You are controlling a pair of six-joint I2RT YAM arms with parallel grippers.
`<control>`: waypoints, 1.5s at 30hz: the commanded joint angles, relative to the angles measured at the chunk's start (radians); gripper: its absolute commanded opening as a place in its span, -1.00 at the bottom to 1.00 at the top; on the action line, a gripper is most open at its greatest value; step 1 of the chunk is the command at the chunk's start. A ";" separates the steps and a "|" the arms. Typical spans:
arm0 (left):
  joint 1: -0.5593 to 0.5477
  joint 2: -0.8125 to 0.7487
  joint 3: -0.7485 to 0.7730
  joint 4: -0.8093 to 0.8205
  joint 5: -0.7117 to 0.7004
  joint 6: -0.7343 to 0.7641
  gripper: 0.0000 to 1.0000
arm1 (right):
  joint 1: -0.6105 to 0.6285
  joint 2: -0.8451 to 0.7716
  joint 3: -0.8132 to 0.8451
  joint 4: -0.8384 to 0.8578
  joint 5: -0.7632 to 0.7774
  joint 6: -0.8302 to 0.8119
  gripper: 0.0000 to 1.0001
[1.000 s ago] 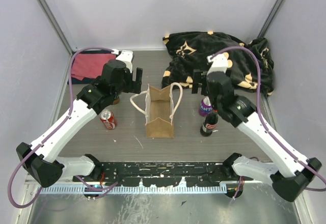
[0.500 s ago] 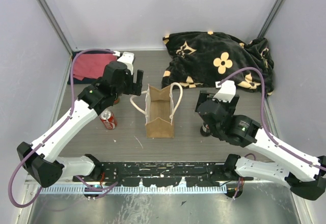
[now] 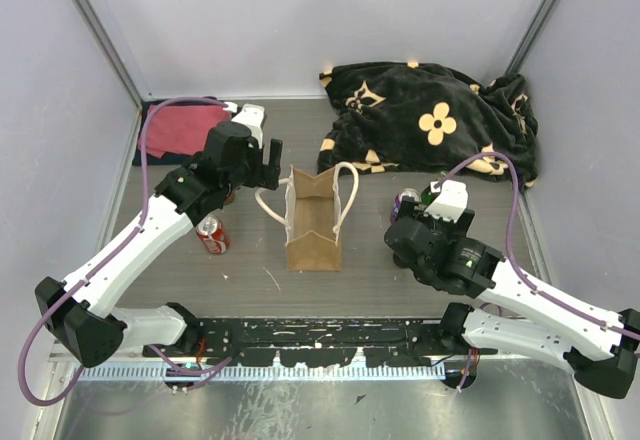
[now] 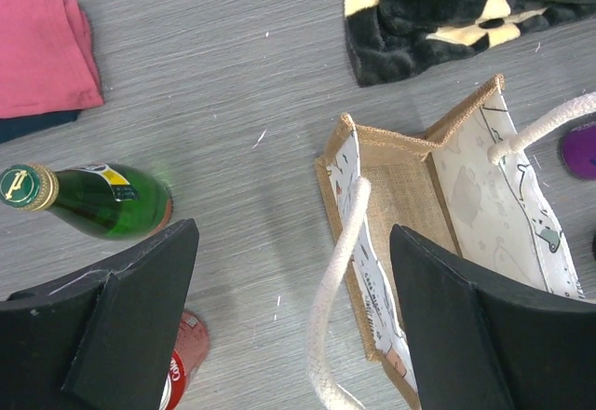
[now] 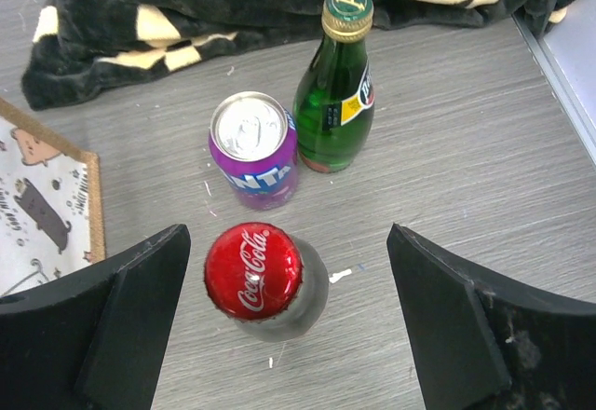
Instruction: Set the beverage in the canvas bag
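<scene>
The canvas bag (image 3: 313, 228) stands upright and open at the table's middle, with white rope handles (image 4: 337, 275). A cola bottle with a red cap (image 5: 254, 271) stands to its right, between the wide-open fingers of my right gripper (image 5: 289, 252), which hovers above it without touching. In the top view my right wrist hides that bottle. A purple can (image 5: 253, 152) and a green bottle (image 5: 336, 84) stand just behind it. My left gripper (image 4: 296, 238) is open and empty, above the bag's left rim and handle.
A second green bottle (image 4: 91, 201) and a red cola can (image 3: 211, 235) are left of the bag. A folded red cloth (image 3: 180, 128) lies at the back left. A black flowered blanket (image 3: 430, 120) fills the back right. Walls close in both sides.
My right arm has pulled back toward the near side and come down over the cola bottle, now hiding it from above. The left arm and the bag have barely moved.
</scene>
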 commanded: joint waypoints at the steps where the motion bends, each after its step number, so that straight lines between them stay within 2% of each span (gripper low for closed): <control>1: 0.007 0.000 -0.005 0.007 0.011 -0.009 0.81 | 0.004 -0.005 -0.042 0.032 0.036 0.063 0.86; 9: 0.013 -0.011 -0.016 0.000 0.014 -0.008 0.81 | 0.004 -0.027 -0.125 0.043 0.044 0.137 0.81; 14: 0.012 -0.012 -0.014 -0.001 0.016 -0.010 0.81 | 0.004 -0.032 -0.134 0.073 0.066 0.113 0.64; 17: 0.014 -0.013 -0.012 -0.001 0.017 -0.011 0.81 | 0.004 -0.031 -0.138 0.103 0.063 0.081 0.37; 21: 0.013 -0.017 -0.014 -0.002 0.019 -0.012 0.81 | 0.004 -0.031 -0.153 0.133 0.051 0.064 0.18; 23: 0.015 -0.021 -0.016 -0.002 0.020 -0.011 0.81 | 0.004 -0.030 -0.160 0.147 0.042 0.056 -0.01; 25: 0.015 -0.024 -0.020 -0.003 0.021 -0.011 0.81 | 0.005 -0.031 -0.170 0.163 0.032 0.045 -0.28; 29: 0.017 -0.034 -0.027 -0.002 0.022 -0.013 0.81 | 0.004 -0.037 -0.175 0.181 0.021 0.031 -0.95; 45: 0.042 -0.050 -0.031 -0.034 0.029 -0.024 0.82 | 0.005 -0.008 0.053 0.241 0.011 -0.161 -0.98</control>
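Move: The Coca-Cola bottle stands almost exactly under the right hand's open fingers, its middle some 9 cm below. The Fanta can is about 10 cm straight ahead and 12 cm lower, the green bottle about 11 cm ahead, 7 cm to the right and 9 cm lower, and the canvas bag some 20 cm to the left, 5 cm ahead and 10 cm lower. From the left hand the Coca-Cola bottle lies roughly 34 cm right, 10 cm back and 14 cm below. The right hand, fingers wide open and pointing forward with a slight downward slant, sinks about 4 cm almost straight down around the Coca-Cola bottle, then closes its fingers from both sides onto the bottle's upper part just below the red cap. Keeping that grip while the bottle stands between the pads, it then begins to lift and shift left together, a bit over 1 cm each way, towards the bag, turning only slightly counter-clockwise. ##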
